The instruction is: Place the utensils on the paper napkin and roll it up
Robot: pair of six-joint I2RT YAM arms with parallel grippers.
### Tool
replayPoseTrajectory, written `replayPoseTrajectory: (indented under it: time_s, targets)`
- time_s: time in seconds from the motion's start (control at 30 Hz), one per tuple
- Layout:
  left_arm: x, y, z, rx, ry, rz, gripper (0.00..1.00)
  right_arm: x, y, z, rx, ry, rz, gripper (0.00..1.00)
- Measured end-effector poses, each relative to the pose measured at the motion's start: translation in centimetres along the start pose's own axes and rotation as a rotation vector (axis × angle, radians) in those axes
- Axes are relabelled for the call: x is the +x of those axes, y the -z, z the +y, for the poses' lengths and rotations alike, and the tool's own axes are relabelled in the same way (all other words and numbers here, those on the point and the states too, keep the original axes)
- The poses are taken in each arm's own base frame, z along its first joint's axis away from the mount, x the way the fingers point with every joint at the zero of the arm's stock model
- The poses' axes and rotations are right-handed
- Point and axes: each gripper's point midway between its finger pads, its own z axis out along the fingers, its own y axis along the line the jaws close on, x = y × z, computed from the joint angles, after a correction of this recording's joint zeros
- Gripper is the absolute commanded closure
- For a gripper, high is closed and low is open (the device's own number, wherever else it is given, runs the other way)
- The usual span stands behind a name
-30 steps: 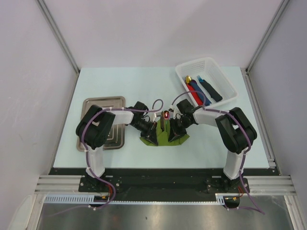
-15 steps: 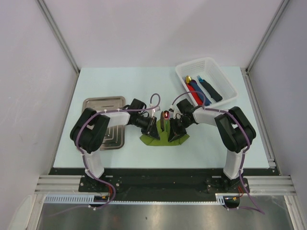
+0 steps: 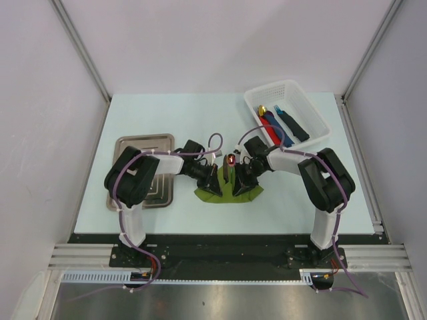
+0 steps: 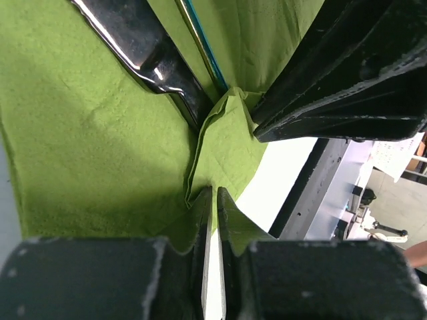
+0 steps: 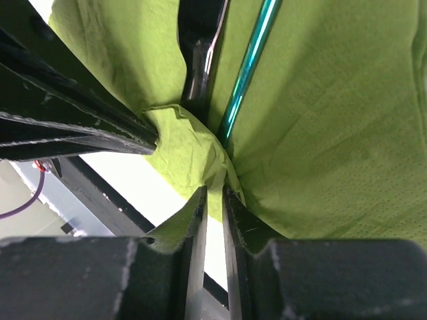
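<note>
The olive-green paper napkin lies on the table between both arms, and its near edge is bunched up. On it lie the utensils: a glossy dark piece and a thin teal one, which also show in the right wrist view as the dark piece and the teal one. My left gripper pinches a raised fold of the napkin. My right gripper faces it and nips the same crumpled edge of the napkin. The two sets of fingers nearly touch.
A silver metal tray sits left of the napkin, partly under my left arm. A white basket at the back right holds a red piece and other coloured cutlery. The table's near edge runs just in front of the napkin.
My left arm's elbow swung out to the left and came back. Both grippers stayed at the napkin's near edge, and the napkin and utensils kept their place.
</note>
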Motion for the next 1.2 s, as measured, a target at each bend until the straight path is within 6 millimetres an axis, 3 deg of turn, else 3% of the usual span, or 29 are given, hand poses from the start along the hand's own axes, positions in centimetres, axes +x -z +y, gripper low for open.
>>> replayPoseTrajectory:
  time_s: [0.23,0.37,0.4,0.5,0.67,0.87,0.97,1.2]
  targets:
    - [-0.1,0.1,0.1,-0.006,0.01,0.001,0.89,-1.0,0.8,0.4,0.012,0.011,-0.025,0.6]
    - [0.0,0.1,0.1,-0.007,0.011,0.002,0.89,-1.5,3.2,0.6,0.011,0.004,-0.062,0.42]
    - [0.0,0.1,0.1,-0.007,0.012,0.002,0.89,-1.7,4.0,0.6,0.011,0.001,-0.08,0.33]
    - [0.0,0.1,0.1,-0.007,0.012,0.002,0.89,-2.5,6.3,0.0,0.025,-0.011,-0.132,0.25]
    - [-0.1,0.1,0.1,-0.007,0.012,0.002,0.89,-2.2,8.0,-2.8,0.087,-0.053,-0.166,0.2]
    - [-0.1,0.0,0.1,-0.007,0.014,0.003,0.89,-0.3,7.2,-6.1,0.168,-0.1,-0.118,0.16]
    - [-0.1,0.1,0.1,-0.008,0.015,0.004,0.89,-0.8,6.6,-6.6,0.17,-0.083,-0.122,0.15]
    - [-0.1,0.1,0.1,-0.011,0.016,0.004,0.89,-2.0,5.8,-5.3,0.075,-0.066,-0.133,0.18]
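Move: Some 8 cm to the right hand's right and about 2 cm farther out lies the folded napkin's right end, hardly 1 cm lower. From that hand the knife's middle is about 6 cm ahead and 3 cm left; the spoon's bowl is some 12 cm ahead and 1 cm left. For the left hand, still at the folded-up flap, the napkin's right end is about 15 cm to its right and 2 cm out. Coming free of the flap, the right hand rises some 5 cm and swings about 9 cm right towards the napkin's right end, its fingers spreading wide and the wrist turning about 10 degrees clockwise. It sinks again beyond, then eases 2 cm back left and slightly forward, so that the open fingers straddle that end. The left fingers keep the flap pinned, nearly shut. ##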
